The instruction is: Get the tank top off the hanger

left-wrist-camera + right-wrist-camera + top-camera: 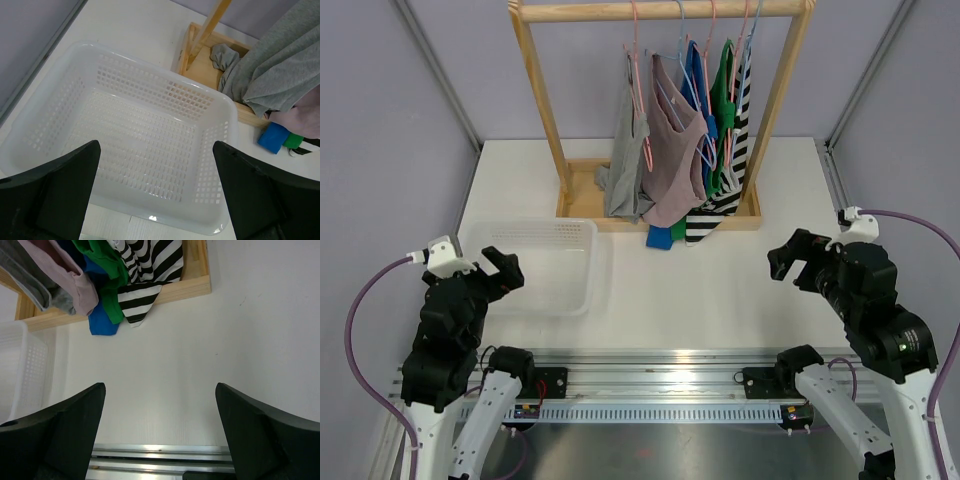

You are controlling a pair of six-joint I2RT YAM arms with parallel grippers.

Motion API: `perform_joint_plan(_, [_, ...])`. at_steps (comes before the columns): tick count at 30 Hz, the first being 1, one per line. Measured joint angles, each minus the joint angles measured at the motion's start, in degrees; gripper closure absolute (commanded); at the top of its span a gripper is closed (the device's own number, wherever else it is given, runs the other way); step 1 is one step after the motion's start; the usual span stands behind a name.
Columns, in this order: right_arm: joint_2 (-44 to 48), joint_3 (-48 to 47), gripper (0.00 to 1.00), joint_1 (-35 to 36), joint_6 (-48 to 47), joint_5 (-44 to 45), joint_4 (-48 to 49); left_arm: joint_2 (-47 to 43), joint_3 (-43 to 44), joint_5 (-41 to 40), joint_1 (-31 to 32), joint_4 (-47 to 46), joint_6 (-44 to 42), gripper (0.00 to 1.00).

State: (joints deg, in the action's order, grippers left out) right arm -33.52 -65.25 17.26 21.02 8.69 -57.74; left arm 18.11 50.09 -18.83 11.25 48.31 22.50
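Observation:
Several tank tops hang on hangers from a wooden rack (pixel 775 95) at the back: a grey one (pixel 625 165), a dusty pink one (pixel 675 150), a blue one (pixel 698 80), a green one (pixel 723 100) and a black-and-white striped one (pixel 735 150). The hangers (pixel 638 70) are pink and light blue. The grey top (pixel 280 70) and striped top (pixel 145 275) show in the wrist views. My left gripper (pixel 500 268) is open above the white basket. My right gripper (pixel 790 262) is open above bare table, well short of the rack.
A white perforated plastic basket (pixel 582 270) sits on the table's left side, empty (pixel 220 150). The rack's wooden base tray (pixel 582 195) has several garments' lower ends hanging over its front edge. Metal frame posts stand at both back corners. An aluminium rail (pixel 650 365) runs along the near edge.

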Motion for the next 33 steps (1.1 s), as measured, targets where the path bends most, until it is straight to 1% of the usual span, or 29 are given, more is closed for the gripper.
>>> perform_joint_plan(4, [0.1,-0.7,0.00,0.0,0.0,0.7,0.0,0.0,0.0,0.0,0.1,0.0,0.0,0.01])
perform_joint_plan(9, [0.4,-3.1,0.01,0.0,-0.3,-2.9,1.7,0.0,0.0,0.0,0.2,0.0,0.0,0.01])
perform_joint_plan(12, [-2.3,-8.5,0.01,0.0,-0.6,-4.2,1.3,0.0,-0.1,0.0,0.2,0.0,0.0,0.01])
perform_joint_plan(14, [-5.8,-13.7,0.00,0.0,-1.0,-4.2,1.3,0.2,-0.1,0.1,0.3,0.0,0.0,0.01])
perform_joint_plan(19, [-17.2,-26.0,0.18,0.0,-2.4,-2.9,1.3,1.6,-0.1,0.6,0.9,-0.3,0.0,0.01])
perform_joint_plan(20, [-19.5,-28.0,0.25,0.0,-2.6,-2.6,1.3,1.9,-0.1,0.6,1.0,-0.4,0.0,0.01])
perform_joint_plan(22, [-23.7,-31.1,0.33,0.0,-3.1,-2.5,1.6,2.4,-0.1,0.7,1.7,-0.5,0.0,0.01])
perform_joint_plan(24, [-28.1,-34.4,0.38,0.0,-3.4,-2.3,1.8,2.6,-0.2,0.6,2.5,-0.5,0.0,0.01])
perform_joint_plan(29, [-38.5,-43.4,0.41,0.0,-4.2,-2.2,3.7,2.6,-0.4,0.6,3.3,-0.5,0.0,0.01])
perform_joint_plan(33, [-45.7,-49.9,0.46,0.0,-5.1,-2.2,5.7,2.6,-0.5,0.7,3.4,-0.5,0.0,0.01])
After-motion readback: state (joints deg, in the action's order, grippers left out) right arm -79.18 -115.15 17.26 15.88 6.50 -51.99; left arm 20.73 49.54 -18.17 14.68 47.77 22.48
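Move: The striped tank top, rightmost on the rack, hangs about 24 cm ahead of the right hand, 10 cm to its left, its middle around 4 cm higher. The green top hangs some 4 cm farther left of it and the blue one 9 cm left, both level with it in depth. The rack's right post stands 6 cm to its right and about 2 cm farther out. From the left hand the striped top lies some 24 cm ahead, 46 cm right and 7 cm up. Towards the striped top on its hanger, the right hand first climbs almost straight up about 9 cm, then swings into a forward reach while still rising, ending some 17 cm farther out, 16 cm higher and a little left. The fingers tip up about 10 degrees and, from wide open, narrow to just over half open on the way, closing on nothing. ##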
